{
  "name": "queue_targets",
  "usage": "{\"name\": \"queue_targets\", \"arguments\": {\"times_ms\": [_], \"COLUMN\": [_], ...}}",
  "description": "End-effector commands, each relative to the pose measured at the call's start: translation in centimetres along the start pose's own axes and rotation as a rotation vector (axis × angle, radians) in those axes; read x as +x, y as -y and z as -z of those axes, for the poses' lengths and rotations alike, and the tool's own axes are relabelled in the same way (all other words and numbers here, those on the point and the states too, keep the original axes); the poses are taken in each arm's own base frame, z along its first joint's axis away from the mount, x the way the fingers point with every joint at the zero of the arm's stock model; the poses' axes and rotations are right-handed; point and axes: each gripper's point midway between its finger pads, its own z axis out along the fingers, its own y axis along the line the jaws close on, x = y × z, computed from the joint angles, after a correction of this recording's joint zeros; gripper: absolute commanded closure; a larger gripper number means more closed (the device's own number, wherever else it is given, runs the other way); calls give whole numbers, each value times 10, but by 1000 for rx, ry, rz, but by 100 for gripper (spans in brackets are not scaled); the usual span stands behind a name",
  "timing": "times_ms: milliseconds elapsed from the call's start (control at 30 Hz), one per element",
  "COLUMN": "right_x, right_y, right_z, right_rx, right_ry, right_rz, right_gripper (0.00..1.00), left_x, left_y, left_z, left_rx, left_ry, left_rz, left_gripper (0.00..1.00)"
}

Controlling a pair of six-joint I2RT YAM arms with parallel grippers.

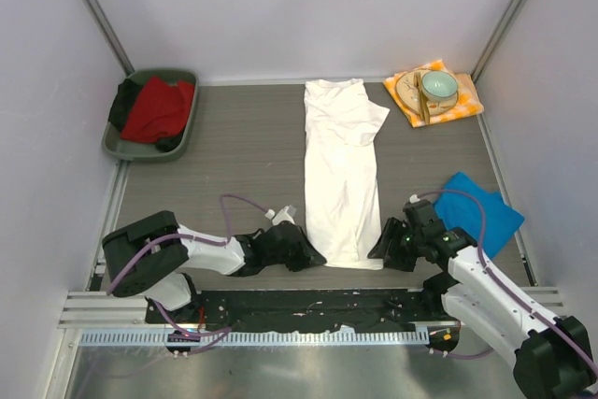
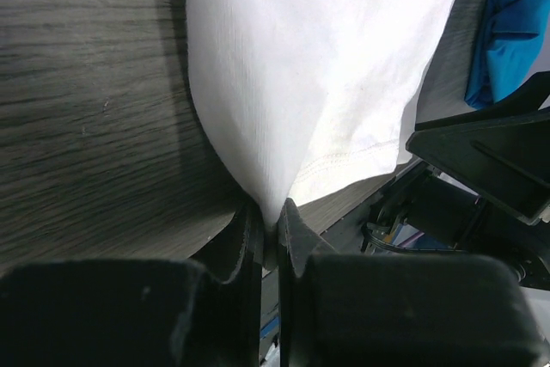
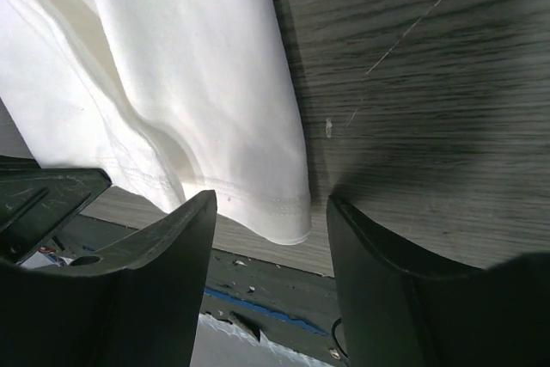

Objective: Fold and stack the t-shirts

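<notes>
A white t-shirt (image 1: 341, 170) lies folded into a long narrow strip down the middle of the table, hem toward me. My left gripper (image 1: 311, 254) sits at the hem's near left corner and is shut on it; in the left wrist view the white cloth (image 2: 318, 66) rises pinched from the closed gripper (image 2: 273, 217). At the near right corner is my right gripper (image 1: 383, 248), open. In the right wrist view the hem corner (image 3: 288, 217) lies flat on the table between that gripper's (image 3: 271, 205) spread fingers. A bright blue t-shirt (image 1: 476, 212) lies folded at the right.
A green tray (image 1: 117, 142) holding red and dark cloth stands at the back left. An orange checked napkin (image 1: 462, 107) with a plate and a bowl (image 1: 438, 86) on it sits at the back right. The table's near edge runs just behind both grippers.
</notes>
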Motion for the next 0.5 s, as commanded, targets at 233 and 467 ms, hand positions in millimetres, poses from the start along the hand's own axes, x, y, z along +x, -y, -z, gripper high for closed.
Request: {"name": "queue_targets", "arguments": {"times_ms": [233,467], "right_x": [2,1], "right_y": [-6,-19], "right_z": [-15,-18], "right_rx": [-6,0], "right_ry": [2,6], "right_rz": [-14,30], "right_gripper": [75,99], "left_x": [1,-4], "left_y": [-52,-53], "left_z": [6,21], "left_rx": [-148,-144], "left_ry": [6,40], "left_rz": [-19,-7], "left_gripper": [99,100]}}
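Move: The t-shirt's near right corner lies just under the right hand's open fingers, about 1 cm to the left and 1 cm below; the near left corner, already pinched in the left hand, is some 13 cm left of the right hand and level with it. The shirt's middle is roughly 20 cm ahead of the right hand and 8 cm left, the blue cloth about 11 cm ahead and 23 cm right. From the left hand, the near right corner is about 12 cm to the right, level fore and aft. The right hand slides about 1.5 cm to the left while sinking some 1 cm onto the t-shirt's near right corner, its fingers going from well over half open to nearly shut so that they pinch the cloth at the hem close to the table. The left hand keeps its pinch on the near left corner, almost still at first and then drawing about 1 cm to the left, away from the blue cloth, with neither wrist turning noticeably. ##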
